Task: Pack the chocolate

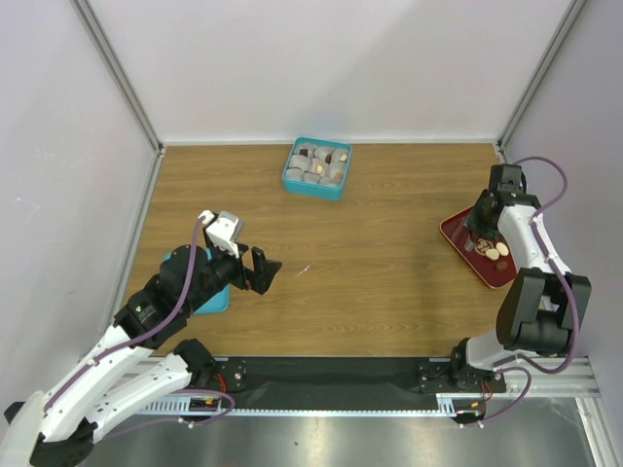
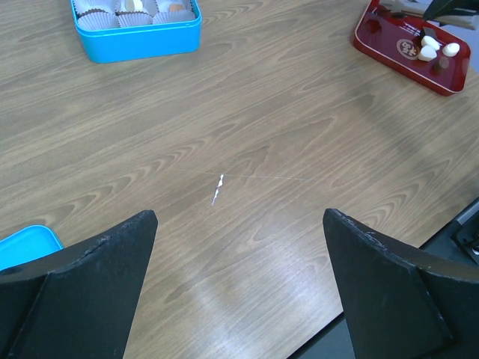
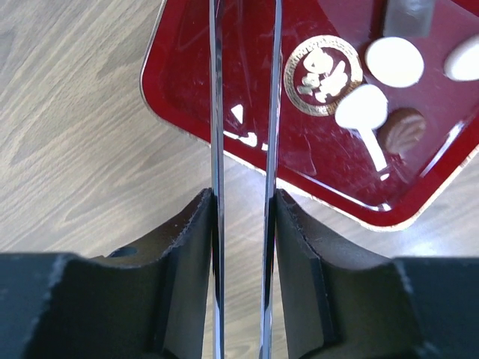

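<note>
Pale chocolate (image 3: 394, 61) and a brown piece (image 3: 404, 129) lie on a glossy red tray (image 3: 194, 90) at the right of the table. The same chocolate (image 1: 496, 251) shows small in the top view, and the chocolate (image 2: 430, 48) again from the left wrist. My right gripper (image 3: 243, 198) is shut on long metal tweezers (image 3: 215, 112), whose two blades run out over the tray with their tips out of view. From above, the right gripper (image 1: 484, 222) hangs over the tray (image 1: 458, 236). My left gripper (image 1: 263, 268) stands open and empty over bare wood; the left gripper (image 2: 239, 215) holds nothing.
A teal box (image 1: 316, 167) with paper cups, some holding chocolate, sits at the back centre; the box (image 2: 135, 34) also shows in the left wrist view. A flat teal lid (image 1: 209, 300) lies under the left arm. Grey walls enclose the table.
</note>
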`<state>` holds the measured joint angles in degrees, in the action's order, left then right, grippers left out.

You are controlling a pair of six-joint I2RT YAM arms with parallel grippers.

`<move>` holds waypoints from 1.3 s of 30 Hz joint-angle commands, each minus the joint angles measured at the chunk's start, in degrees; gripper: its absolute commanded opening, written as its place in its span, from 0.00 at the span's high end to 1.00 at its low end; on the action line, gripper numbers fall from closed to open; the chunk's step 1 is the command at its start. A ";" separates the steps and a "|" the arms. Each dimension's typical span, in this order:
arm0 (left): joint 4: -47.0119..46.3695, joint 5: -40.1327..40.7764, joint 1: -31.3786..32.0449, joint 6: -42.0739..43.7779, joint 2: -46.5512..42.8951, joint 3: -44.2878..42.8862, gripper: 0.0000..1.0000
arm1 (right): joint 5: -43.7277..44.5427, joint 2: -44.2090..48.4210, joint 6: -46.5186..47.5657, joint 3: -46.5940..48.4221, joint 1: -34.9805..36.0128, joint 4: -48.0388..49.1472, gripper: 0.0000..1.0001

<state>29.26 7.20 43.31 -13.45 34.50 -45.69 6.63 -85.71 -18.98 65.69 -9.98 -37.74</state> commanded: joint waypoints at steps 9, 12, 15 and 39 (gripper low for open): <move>-1.92 -0.87 -0.42 0.71 0.13 -0.01 0.00 | 0.58 8.36 -0.18 6.72 3.99 -8.23 0.60; -1.75 -0.44 -0.42 0.71 0.04 -0.01 0.00 | 0.13 8.98 -0.79 10.05 9.42 -8.41 0.60; -1.83 0.44 -0.42 0.62 -0.40 -0.10 0.00 | 1.27 7.15 -2.02 15.14 17.32 -7.71 0.60; -1.22 10.46 -0.51 -0.08 -6.29 0.34 0.00 | -7.59 -32.48 6.77 40.99 42.67 22.36 0.60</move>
<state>29.26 15.49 43.11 -13.50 28.45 -45.69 1.37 -115.74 -13.52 101.19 33.08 -20.21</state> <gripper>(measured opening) 0.996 0.401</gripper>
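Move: The blue box of paper cups lies about 25 cm ahead of the right hand and 39 cm to its left, some 9 cm lower. The red tray's middle is about 3 cm ahead and 2 cm to the right, 11 cm below, with the pale chocolates some 1 cm ahead and 5 cm right. From the left hand the blue box is roughly 40 cm ahead and 12 cm right. Up off the red tray first, then in a fast arc of nearly 40 cm to the left and some 13 cm forward, the right hand carries the long tongs to the blue box, sinking again as it nears. Its grip stays the same while the wrist swings counter-clockwise about 50 degrees and the fingers tip up. The left hand, open and empty, drifts a few centimetres left and up. ##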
